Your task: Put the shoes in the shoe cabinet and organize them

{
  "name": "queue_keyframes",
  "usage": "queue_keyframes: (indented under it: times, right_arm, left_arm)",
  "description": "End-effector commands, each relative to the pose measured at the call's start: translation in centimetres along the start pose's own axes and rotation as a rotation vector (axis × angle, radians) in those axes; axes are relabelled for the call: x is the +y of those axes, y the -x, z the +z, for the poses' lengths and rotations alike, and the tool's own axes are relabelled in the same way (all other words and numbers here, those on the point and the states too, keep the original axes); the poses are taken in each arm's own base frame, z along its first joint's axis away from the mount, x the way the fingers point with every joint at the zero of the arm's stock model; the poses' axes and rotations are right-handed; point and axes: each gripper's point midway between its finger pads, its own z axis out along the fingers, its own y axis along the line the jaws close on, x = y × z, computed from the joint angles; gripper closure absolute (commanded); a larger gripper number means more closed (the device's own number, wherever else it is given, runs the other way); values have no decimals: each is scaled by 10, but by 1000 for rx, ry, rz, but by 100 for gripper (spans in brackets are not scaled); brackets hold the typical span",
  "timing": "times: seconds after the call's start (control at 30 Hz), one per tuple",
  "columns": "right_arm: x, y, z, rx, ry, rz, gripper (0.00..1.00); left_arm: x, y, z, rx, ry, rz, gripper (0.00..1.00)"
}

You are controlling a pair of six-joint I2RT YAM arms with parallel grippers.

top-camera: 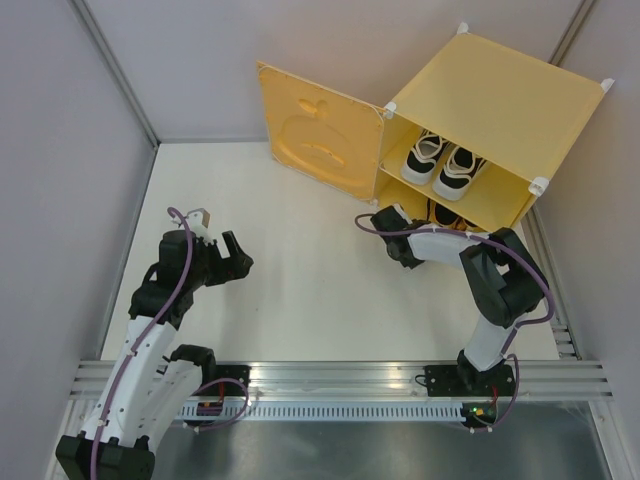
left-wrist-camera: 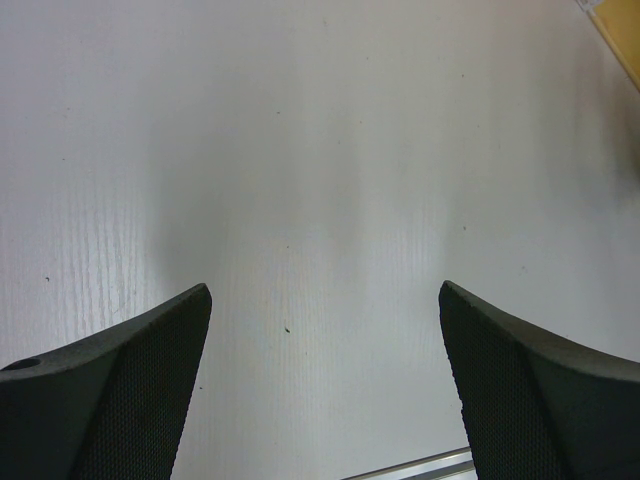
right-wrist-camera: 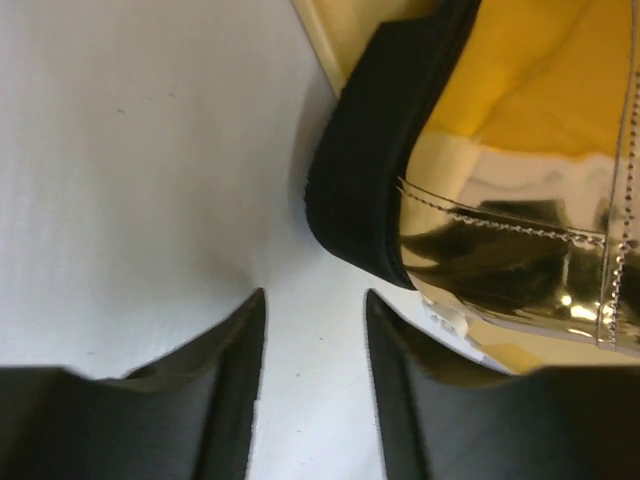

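The yellow shoe cabinet (top-camera: 505, 95) stands at the back right with its face-embossed door (top-camera: 318, 135) swung open to the left. Two white sneakers (top-camera: 442, 163) sit side by side on its upper shelf. The gold loafers (top-camera: 446, 214) lie in the lower compartment, partly hidden by my right arm. In the right wrist view a gold loafer's heel (right-wrist-camera: 520, 235) with its black sole (right-wrist-camera: 375, 150) sits just ahead and right of my right gripper (right-wrist-camera: 315, 300), which is open with nothing between its fingers. My left gripper (left-wrist-camera: 325, 290) hangs wide open over bare table, far left of the cabinet (top-camera: 235, 255).
Grey walls close in the white table (top-camera: 300, 290) on the left, back and right. A metal rail (top-camera: 340, 378) runs along the near edge by the arm bases. The open door juts out over the back middle of the table.
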Motion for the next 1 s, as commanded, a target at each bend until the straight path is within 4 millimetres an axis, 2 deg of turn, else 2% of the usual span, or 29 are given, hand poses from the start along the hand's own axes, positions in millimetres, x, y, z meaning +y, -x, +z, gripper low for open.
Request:
queue_keyframes:
  times: [0.0, 0.03, 0.2, 0.27, 0.37, 0.43, 0.73, 0.97]
  right_arm:
    - [-23, -5, -5, 4, -114, 12, 55]
    - [-25, -2, -7, -8, -118, 21, 65]
    - [-26, 0, -2, -13, -149, 20, 68]
    - [-29, 0, 2, -7, -190, 18, 74]
    - [-31, 3, 5, -16, -224, 25, 75]
    - [-35, 7, 5, -26, -247, 36, 80]
    - [-58, 33, 5, -71, -301, 89, 82]
    - [-63, 40, 9, -71, -305, 114, 82]
  left_arm:
    - [-5, 2, 0, -6, -26, 5, 3]
    - [-4, 1, 1, -5, -25, 5, 3]
    - [-5, 2, 0, -6, -26, 3, 3]
    - [-4, 2, 0, -7, -23, 5, 3]
    - [-4, 2, 0, -7, -21, 3, 3]
    - [-4, 2, 0, -7, -21, 5, 3]
    - [-4, 2, 0, -10, -21, 3, 3]
    - [-3, 3, 0, -13, -18, 2, 3]
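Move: Ahead and to the right of the right hand, in the cabinet's lower bay, lies the nearer gold shoe, its middle about 11 cm ahead, 9 cm right and 2 cm higher, with its heel towards the fingers. The other gold shoe sits some 8 cm right of it. On the shelf, a white shoe lies roughly 10 cm ahead, 7 cm right and 15 cm above the hand. From the left hand, the nearer gold shoe is about 20 cm ahead, 51 cm right and 12 cm lower. Closing its half-open, empty fingers to a narrow gap, the right hand sweeps right across the cabinet's mouth, then drives forward, right and slightly up towards the nearer gold shoe's heel, about 5 cm in all. The fingers swing up some 10 degrees with a slight roll, and the tips end against the back of the heel. ##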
